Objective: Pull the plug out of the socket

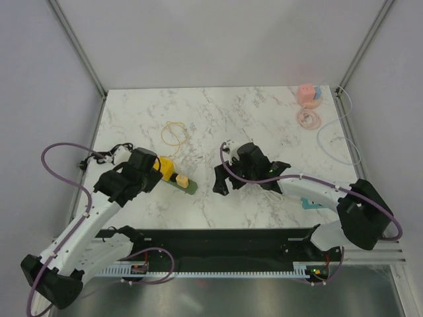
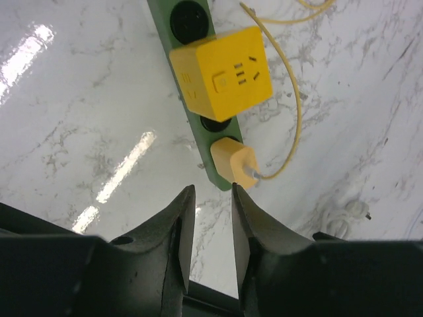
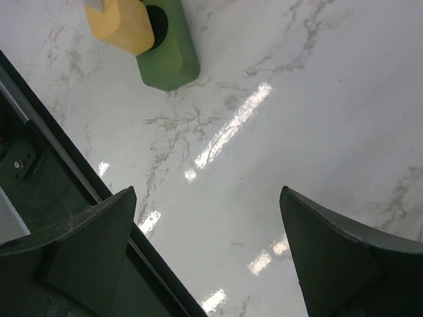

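A green socket strip (image 2: pixel 195 71) lies on the marble table. A big yellow cube adapter (image 2: pixel 221 71) sits in its middle, and a small yellow plug (image 2: pixel 232 160) with a thin yellow cable is plugged in near its end. My left gripper (image 2: pixel 211 198) hovers by the big adapter. Its jaws are narrowly open with nothing between them, and the right fingertip is well above the table. My right gripper (image 3: pixel 206 195) stands wide open and empty over bare marble, a little to the right of the strip's small-plug end (image 3: pixel 168 56).
The yellow cable makes a loop (image 1: pixel 174 134) behind the strip. Pink objects (image 1: pixel 308 94) and a white cable (image 1: pixel 330 132) lie at the far right corner. A black rail (image 1: pixel 218 238) runs along the table's near edge.
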Available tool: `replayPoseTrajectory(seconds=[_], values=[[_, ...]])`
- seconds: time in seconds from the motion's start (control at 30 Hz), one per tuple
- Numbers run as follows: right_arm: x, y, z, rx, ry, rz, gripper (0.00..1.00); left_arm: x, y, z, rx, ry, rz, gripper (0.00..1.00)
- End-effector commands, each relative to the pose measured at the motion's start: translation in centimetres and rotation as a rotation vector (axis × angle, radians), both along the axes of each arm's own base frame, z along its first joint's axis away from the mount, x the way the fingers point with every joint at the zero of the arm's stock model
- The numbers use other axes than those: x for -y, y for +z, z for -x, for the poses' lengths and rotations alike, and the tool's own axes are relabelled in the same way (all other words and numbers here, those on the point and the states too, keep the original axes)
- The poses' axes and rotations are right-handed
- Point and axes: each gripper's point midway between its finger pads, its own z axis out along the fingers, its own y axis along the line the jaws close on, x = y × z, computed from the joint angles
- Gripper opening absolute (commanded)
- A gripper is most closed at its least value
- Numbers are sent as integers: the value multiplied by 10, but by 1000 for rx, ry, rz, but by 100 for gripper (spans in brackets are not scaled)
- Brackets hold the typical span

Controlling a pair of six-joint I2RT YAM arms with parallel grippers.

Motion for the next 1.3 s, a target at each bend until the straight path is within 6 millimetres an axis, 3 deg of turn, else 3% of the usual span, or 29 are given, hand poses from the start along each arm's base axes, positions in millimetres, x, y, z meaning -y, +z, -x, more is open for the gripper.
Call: replayPoseTrajectory(seconds=[0.0,0.07,0.1,0.27,0.53,0.97,1.27], values=[[-40,31,-23,177,34,-44,98,-3,-4,-18,4,-81,3,35],[-66,30,-24,215,73,-23,97,-4,-10,-33,-20,-92,0,30],[-65,22,-25,207,67,-5,96,-8,-7,-39,-2,-70,7,26],[-103,25,-20,218,127,-14,91,-11,-6,-70,27,-91,68,13],[-140,16,-16,280,206,-9,84,-16,-22,-87,9,-96,82,3],[-165,-2,-26,304,234,37,68,-20,-37,-91,-14,-122,34,3],[-171,-10,-34,322,234,95,64,-20,-52,-85,-52,-127,37,3]])
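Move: Over the green socket strip, the left hand has the yellow adapter about 9 cm straight ahead and some 12 cm below it. The orange plug is about 4 cm ahead of that hand, 5 cm to its right and 12 cm down. From the right hand, the plug lies about 15 cm left, 2 cm forward and 5 cm below; the adapter stands 5 cm farther left and 5 cm farther out than the plug. Sweeping about 16 cm left, with a slight drift forward and down, the right hand comes in around the orange plug and narrows its wide-open fingers by roughly a third; it also turns some 15 degrees counter-clockwise. Meanwhile the left hand shuts its empty fingers and reaches 8 cm forward over the yellow adapter, then sinks towards it, 5 cm down in all. No touch by either can be made out. ##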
